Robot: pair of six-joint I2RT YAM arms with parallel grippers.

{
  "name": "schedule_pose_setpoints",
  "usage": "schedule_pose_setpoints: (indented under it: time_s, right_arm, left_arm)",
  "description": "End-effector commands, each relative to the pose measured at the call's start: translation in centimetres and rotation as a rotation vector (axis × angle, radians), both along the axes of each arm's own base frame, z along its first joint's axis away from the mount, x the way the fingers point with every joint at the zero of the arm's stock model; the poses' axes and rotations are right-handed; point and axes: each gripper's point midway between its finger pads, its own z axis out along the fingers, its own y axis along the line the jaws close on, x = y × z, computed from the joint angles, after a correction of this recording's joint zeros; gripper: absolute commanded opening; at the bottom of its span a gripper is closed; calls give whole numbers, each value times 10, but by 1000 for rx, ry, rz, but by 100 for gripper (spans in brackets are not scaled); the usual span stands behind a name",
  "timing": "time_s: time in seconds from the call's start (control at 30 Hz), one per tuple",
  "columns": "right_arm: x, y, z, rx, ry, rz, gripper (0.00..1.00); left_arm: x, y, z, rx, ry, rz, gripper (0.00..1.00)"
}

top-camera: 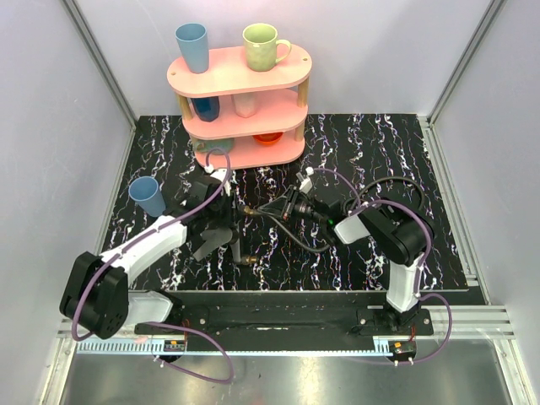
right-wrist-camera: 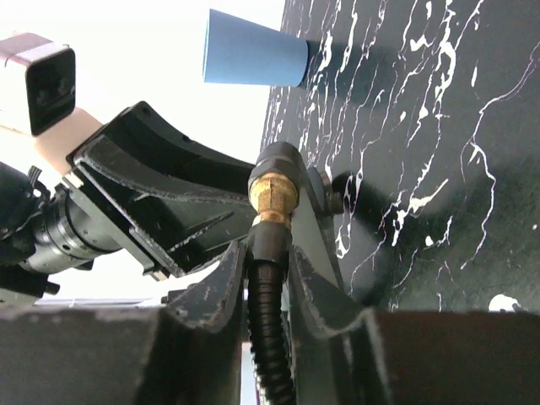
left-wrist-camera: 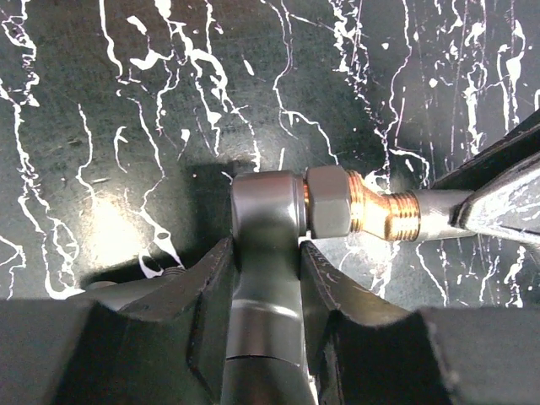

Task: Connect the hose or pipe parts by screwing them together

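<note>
In the left wrist view the dark-grey nozzle piece (left-wrist-camera: 263,211) stands between my left gripper (left-wrist-camera: 266,246) fingers, which are shut on its body. From its head a grey nut (left-wrist-camera: 329,201) and a brass threaded connector (left-wrist-camera: 390,215) point right, towards the hose end. My right gripper (right-wrist-camera: 268,246) is shut on the collar of the black ribbed hose (right-wrist-camera: 270,337), its fingers tight against it. The hose's brass fitting (right-wrist-camera: 272,194) meets the nozzle head. From above, the left gripper (top-camera: 229,215) and right gripper (top-camera: 285,207) face each other mid-table, and the hose (top-camera: 308,243) loops away to the right.
A pink three-tier shelf (top-camera: 240,93) with cups stands at the back centre. A blue cup (top-camera: 148,196) sits on the black marbled mat (top-camera: 405,143) to the left of the left arm. White walls close in both sides.
</note>
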Motion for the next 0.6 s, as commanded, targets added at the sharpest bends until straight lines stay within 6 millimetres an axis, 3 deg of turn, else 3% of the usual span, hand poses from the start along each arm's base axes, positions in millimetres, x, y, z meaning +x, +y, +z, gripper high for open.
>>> schedule_pose_setpoints:
  time_s: [0.0,0.17,0.3,0.43,0.57]
  right_arm:
    - [6,6,63,60,-207,-43,32]
    - [9,1,67,-55,-320,-52,54]
    - [14,-12,73,-156,-382,-90,65]
    - [17,-18,97,-243,-571,-66,66]
    - [1,-27,130,-310,-964,11,67]
  left_arm:
    - [1,-56,43,-192,-28,-146,0]
    - [-5,-60,38,-191,23,-179,0]
    - [-9,-55,37,-162,47,-184,0]
    - [-14,-46,34,-126,95,-191,0]
    - [-15,-36,33,-110,120,-189,0]
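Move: The left hand keeps hold of the fitting; the brass joint where the hose end meets it sits about 4 cm to its right and 1 cm ahead, nearly level. From the right hand, its fingers still around the hose end and just starting to part, that joint is roughly 3 cm to the left. The fitting's free brass port lies about 6 cm right of the left hand, 12 cm back and 5 cm lower. Open the right fingers well clear of the hose end and lift that gripper about 8 cm, away from the joint, drifting slightly right; roll it some 30 degrees with the fingertips dipping a little. Meanwhile keep the left grip shut on the fitting and carry it 3 cm or so to the right and 2 cm back, easing it slightly clockwise. ##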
